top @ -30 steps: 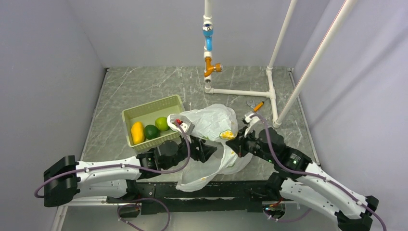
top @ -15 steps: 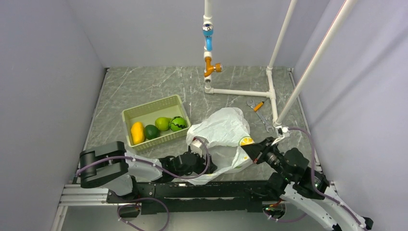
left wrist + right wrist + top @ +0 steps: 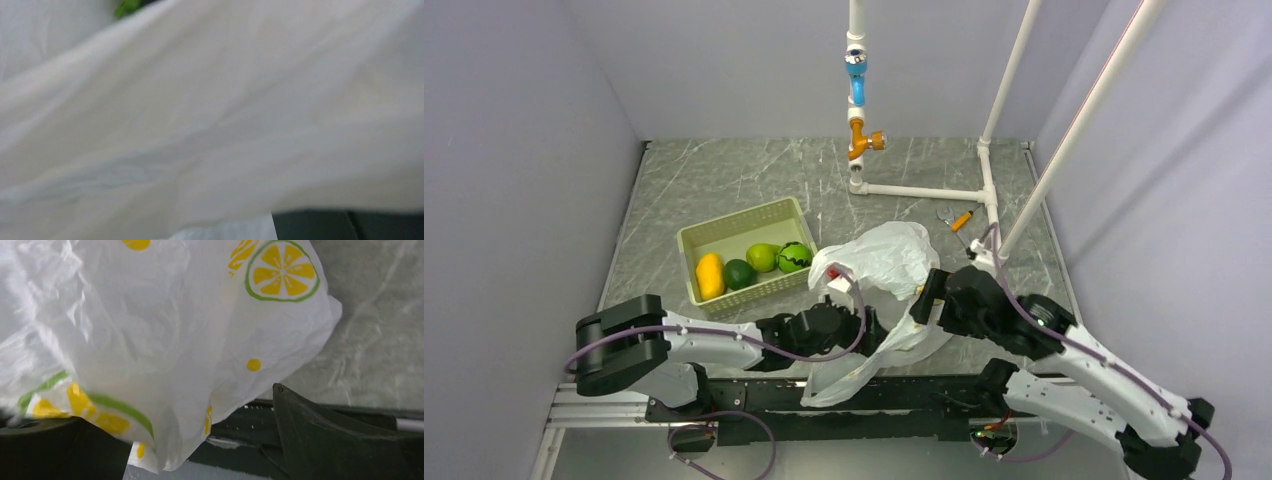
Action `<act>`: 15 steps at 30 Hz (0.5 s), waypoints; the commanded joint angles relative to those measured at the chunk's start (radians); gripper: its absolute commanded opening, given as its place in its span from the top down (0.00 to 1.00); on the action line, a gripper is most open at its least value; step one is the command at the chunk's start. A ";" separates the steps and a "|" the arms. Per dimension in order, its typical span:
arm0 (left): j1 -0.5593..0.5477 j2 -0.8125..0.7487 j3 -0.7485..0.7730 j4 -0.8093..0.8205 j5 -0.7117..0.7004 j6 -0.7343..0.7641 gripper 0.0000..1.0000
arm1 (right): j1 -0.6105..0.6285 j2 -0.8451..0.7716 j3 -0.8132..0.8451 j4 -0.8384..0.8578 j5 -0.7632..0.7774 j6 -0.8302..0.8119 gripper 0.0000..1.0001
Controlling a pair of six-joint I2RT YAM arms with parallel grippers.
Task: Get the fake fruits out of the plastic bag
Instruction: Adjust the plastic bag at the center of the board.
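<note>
The plastic bag (image 3: pixel 879 262) lies crumpled at the table's middle, white with printed citrus slices. In the pale green basket (image 3: pixel 724 232) to its left sit several fake fruits: a yellow mango (image 3: pixel 709 275), a dark green fruit (image 3: pixel 739 273), a green pear (image 3: pixel 762 257) and a striped green ball (image 3: pixel 794 257). My left gripper (image 3: pixel 861 325) is at the bag's near-left side, its fingers hidden by the film; the bag (image 3: pixel 200 125) fills the left wrist view. My right gripper (image 3: pixel 926 296) is at the bag's right edge, open, with the bag (image 3: pixel 165 330) hanging loose between its wide-set fingers (image 3: pixel 310 430).
A white pipe frame (image 3: pixel 924 192) with an orange valve (image 3: pixel 862 140) stands at the back. A small orange-handled tool (image 3: pixel 961 220) lies beside the frame's right post. The black rail (image 3: pixel 904 395) runs along the table's near edge, with the bag's lower end draped over it.
The striped ball in the basket came into view, and my left gripper moved down at the bag. My right gripper let go of the bag's edge and opened wide.
</note>
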 commanded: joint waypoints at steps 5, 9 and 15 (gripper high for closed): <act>-0.002 0.023 0.140 -0.101 -0.018 -0.067 0.11 | 0.010 0.288 0.172 -0.220 -0.193 0.081 0.00; -0.002 0.012 0.127 -0.116 -0.047 -0.082 0.10 | 0.015 0.130 0.044 -0.180 -0.213 0.146 0.00; 0.007 -0.048 0.148 -0.188 -0.069 -0.055 0.10 | 0.015 0.116 -0.122 -0.067 -0.236 0.069 0.66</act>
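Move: The right hand, wide open above the bag's right side, goes for the near right rim of the plastic bag, about 6 cm back, 1 cm left and 6 cm below. The left gripper stands about 10 cm to its left, level with it in reach and 7 cm lower; the board's front edge is some 6 cm back, straight behind, 15 cm down. From the left hand that rim lies roughly 9 cm right, 2 cm back and 1 cm higher. Back and down, about 5 cm each, the right hand draws towards the near right rim of the bag, first drifting some 2 cm left and then coming back, while its fingers tip downward and inward by about 20 degrees. Held wide until late, the fingers then start closing around the film. The left gripper, still open in the bag's mouth, lifts some 4 cm and rightward, then sinks about halfway back. ##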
